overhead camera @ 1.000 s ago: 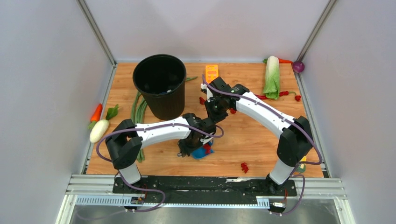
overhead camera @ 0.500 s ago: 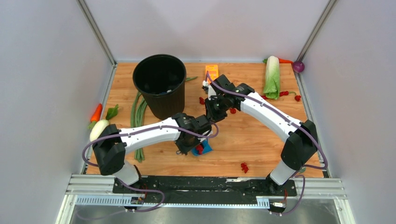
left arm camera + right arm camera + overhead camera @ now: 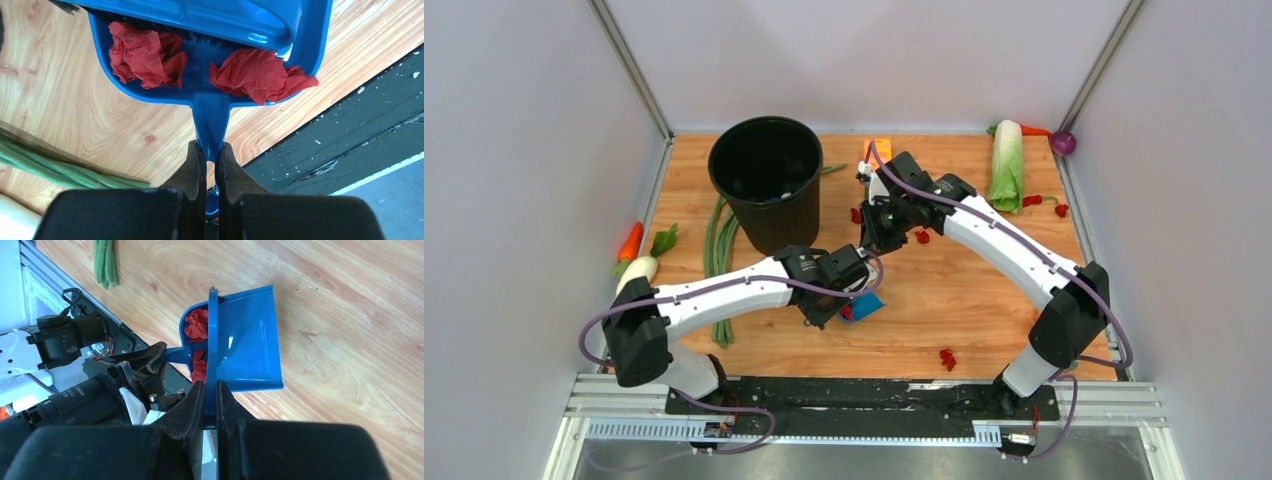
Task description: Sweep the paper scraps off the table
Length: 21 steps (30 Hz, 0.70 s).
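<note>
My left gripper point(image 3: 209, 150) is shut on the handle of a blue dustpan point(image 3: 210, 97), which is near the middle of the table point(image 3: 984, 300). Two crumpled red paper scraps point(image 3: 145, 52) lie in the pan. My right gripper point(image 3: 210, 387) is shut on a blue brush point(image 3: 212, 330) seen edge-on, its black bristles inside the pan by the scraps. In the top view the dustpan point(image 3: 865, 305) peeks out below the left wrist. Loose paper scraps point(image 3: 947, 357) lie near the front edge, with others by the right gripper point(image 3: 879, 235) and at the back right point(image 3: 1032, 200).
A black bin point(image 3: 766, 180) stands at the back left with green beans point(image 3: 717, 235) beside it. A cabbage point(image 3: 1006, 165), a purple ball point(image 3: 1063, 143), a carrot point(image 3: 629, 240) and a white radish point(image 3: 636, 272) lie along the edges. A black rail point(image 3: 864, 395) runs along the front.
The left arm has swung its elbow leftward and carried the dustpan a little away from the front edge. The right gripper with the brush has shifted slightly toward the back.
</note>
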Available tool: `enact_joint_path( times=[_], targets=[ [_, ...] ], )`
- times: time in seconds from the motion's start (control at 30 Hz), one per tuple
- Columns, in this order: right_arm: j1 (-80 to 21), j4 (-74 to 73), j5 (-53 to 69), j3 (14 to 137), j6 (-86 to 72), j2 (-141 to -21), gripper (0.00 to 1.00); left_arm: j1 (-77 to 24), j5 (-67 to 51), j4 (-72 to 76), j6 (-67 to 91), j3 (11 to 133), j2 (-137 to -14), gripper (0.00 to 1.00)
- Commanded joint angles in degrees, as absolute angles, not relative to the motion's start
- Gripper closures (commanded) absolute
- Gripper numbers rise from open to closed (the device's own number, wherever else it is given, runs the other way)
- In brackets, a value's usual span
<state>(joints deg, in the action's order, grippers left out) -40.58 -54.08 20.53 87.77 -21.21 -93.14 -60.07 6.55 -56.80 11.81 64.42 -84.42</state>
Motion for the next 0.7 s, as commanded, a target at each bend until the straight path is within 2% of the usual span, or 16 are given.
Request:
enact_joint_path(
  times=[0.0,0.27,0.67],
  targets=[
    [-40.8,-58.5,23.9,91.6,-22.9,-89.3,1.0,-59.2,10.2,-51.9,15.2,65.9,-80.4,1.0],
    [-37.9,-61.3,22.1,91.7,-20.8,-86.9,1.0,-59.2,10.3,-52.8,14.7,68.4,-78.6,1.0],
    [-32.4,-65.7,20.7,98.5,-19.2,-85.9,1.0,-59.2,11.6,-56.6,12.8,75.6,-78.7,1.0]
  ],
)
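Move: The left hand grips the dustpan handle, with two paper scraps in the pan some 6 cm ahead, 5 cm right and 5 cm below it; from the right hand, which holds the brush, those scraps are about 3 cm back, 6 cm left and 14 cm down. The black bin's middle is roughly 26 cm ahead, 9 cm left and 5 cm above the left hand. Loose scraps lie on the table about 23 cm ahead and 2 cm left of the right hand, and 18 cm ahead and 13 cm right, both some 17 cm below it. Both hands rise together, the left lifting the dustpan about 5.5 cm while easing some 3 cm forward and 2 cm right, its wrist tilting some 10 degrees so the pan's head tips up. The right hand keeps its grip on the brush and the bristles in the pan beside the scraps, climbing about 6 cm, straight up at first and then also some 4 cm right and slightly forward with a small clockwise turn. ##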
